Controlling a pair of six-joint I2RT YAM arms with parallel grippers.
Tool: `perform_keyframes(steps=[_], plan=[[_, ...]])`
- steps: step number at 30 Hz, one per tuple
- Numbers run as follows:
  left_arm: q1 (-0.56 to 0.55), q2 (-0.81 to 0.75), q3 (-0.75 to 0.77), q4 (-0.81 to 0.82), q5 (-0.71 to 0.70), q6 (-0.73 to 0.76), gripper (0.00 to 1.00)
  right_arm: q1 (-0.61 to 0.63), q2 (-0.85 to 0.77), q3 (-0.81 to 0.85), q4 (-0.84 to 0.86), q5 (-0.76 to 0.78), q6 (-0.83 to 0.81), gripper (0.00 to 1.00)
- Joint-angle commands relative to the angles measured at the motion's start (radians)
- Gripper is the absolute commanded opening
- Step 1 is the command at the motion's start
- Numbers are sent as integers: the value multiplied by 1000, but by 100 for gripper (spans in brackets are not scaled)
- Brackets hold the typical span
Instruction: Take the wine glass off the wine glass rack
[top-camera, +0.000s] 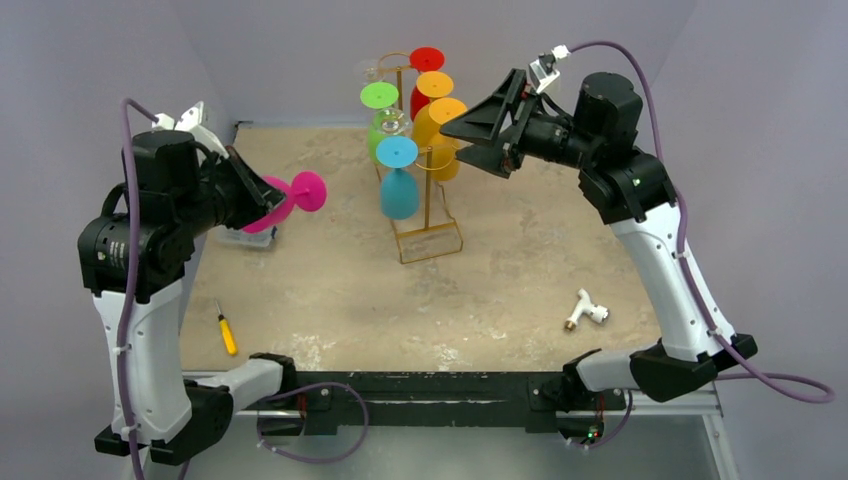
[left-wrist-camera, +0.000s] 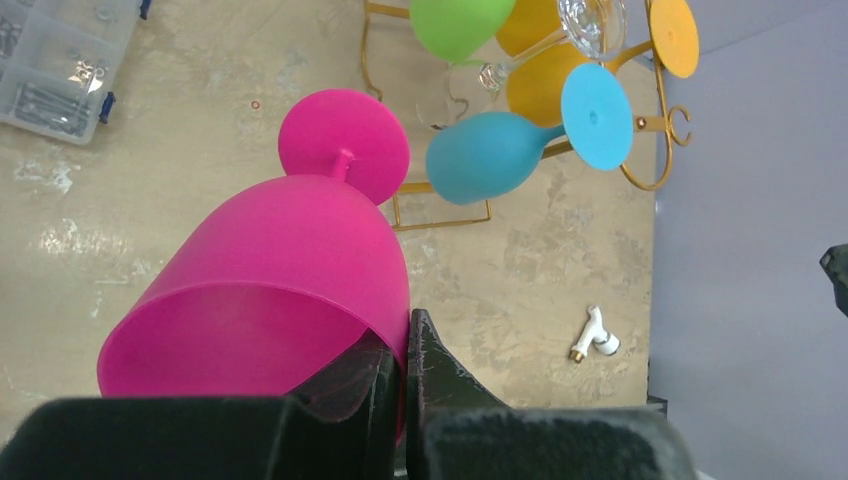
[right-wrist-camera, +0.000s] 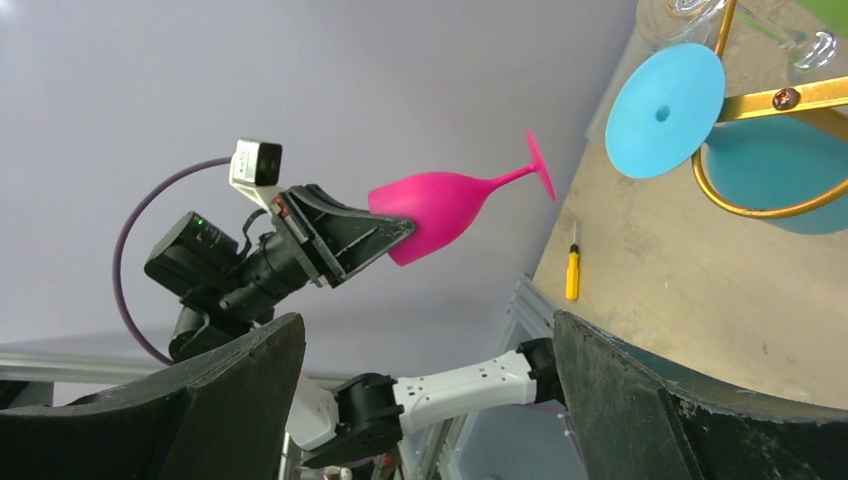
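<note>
My left gripper (top-camera: 262, 205) is shut on the rim of a pink wine glass (top-camera: 292, 198), which it holds on its side above the table's left, away from the rack. In the left wrist view one finger sits inside the pink glass (left-wrist-camera: 290, 270) and the other outside. The gold wine glass rack (top-camera: 430, 205) stands at the back centre with blue (top-camera: 398, 190), green (top-camera: 380, 97), orange (top-camera: 440, 125), red and clear glasses hanging from it. My right gripper (top-camera: 462, 142) hovers open just right of the orange glasses. Nothing lies between its fingers (right-wrist-camera: 250, 400).
A yellow screwdriver (top-camera: 227, 330) lies near the front left. A white tap fitting (top-camera: 585, 310) lies at the front right. A clear parts box (left-wrist-camera: 60, 60) sits on the table's left side, below my left gripper.
</note>
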Motion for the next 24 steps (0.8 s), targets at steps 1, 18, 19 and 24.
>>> perform_keyframes(steps=[1, 18, 19, 24], plan=[[7, 56, 72, -142, 1, 58, 0, -2, 0, 5, 5, 21, -34, 93], [6, 90, -362, -104, -193, -107, 0, -1, 67, 92, -239, 66, -164, 89], [6, 87, -387, -91, -204, -116, 0, -1, 70, 91, -238, 59, -163, 89], [6, 57, -499, 40, -223, -120, 0, -1, 64, 75, -226, 59, -162, 89]])
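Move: The left hand already holds the pink wine glass by its bowl, with bare table some 40 cm straight below; on that table the yellow screwdriver lies about 22 cm left and 6 back of the hand, and the parts box some 20 left and 29 ahead. From the empty right hand, the front orange glass hangs roughly 19 cm ahead, 3 left and 23 below, and the blue glass about 11 ahead, 10 left and 23 below. The left hand lowers the pink glass towards the bare table to the right of the screwdriver, sinking some 17 cm with only a slight drift left near the end, while the wrist tips the fingers down by about 35 degrees and the pinch on the bowl is kept. Meanwhile the right hand, open and holding nothing, sinks about 5 cm and edges slightly forward towards the orange and blue glasses still on the rack, its fingers dipping a little. ##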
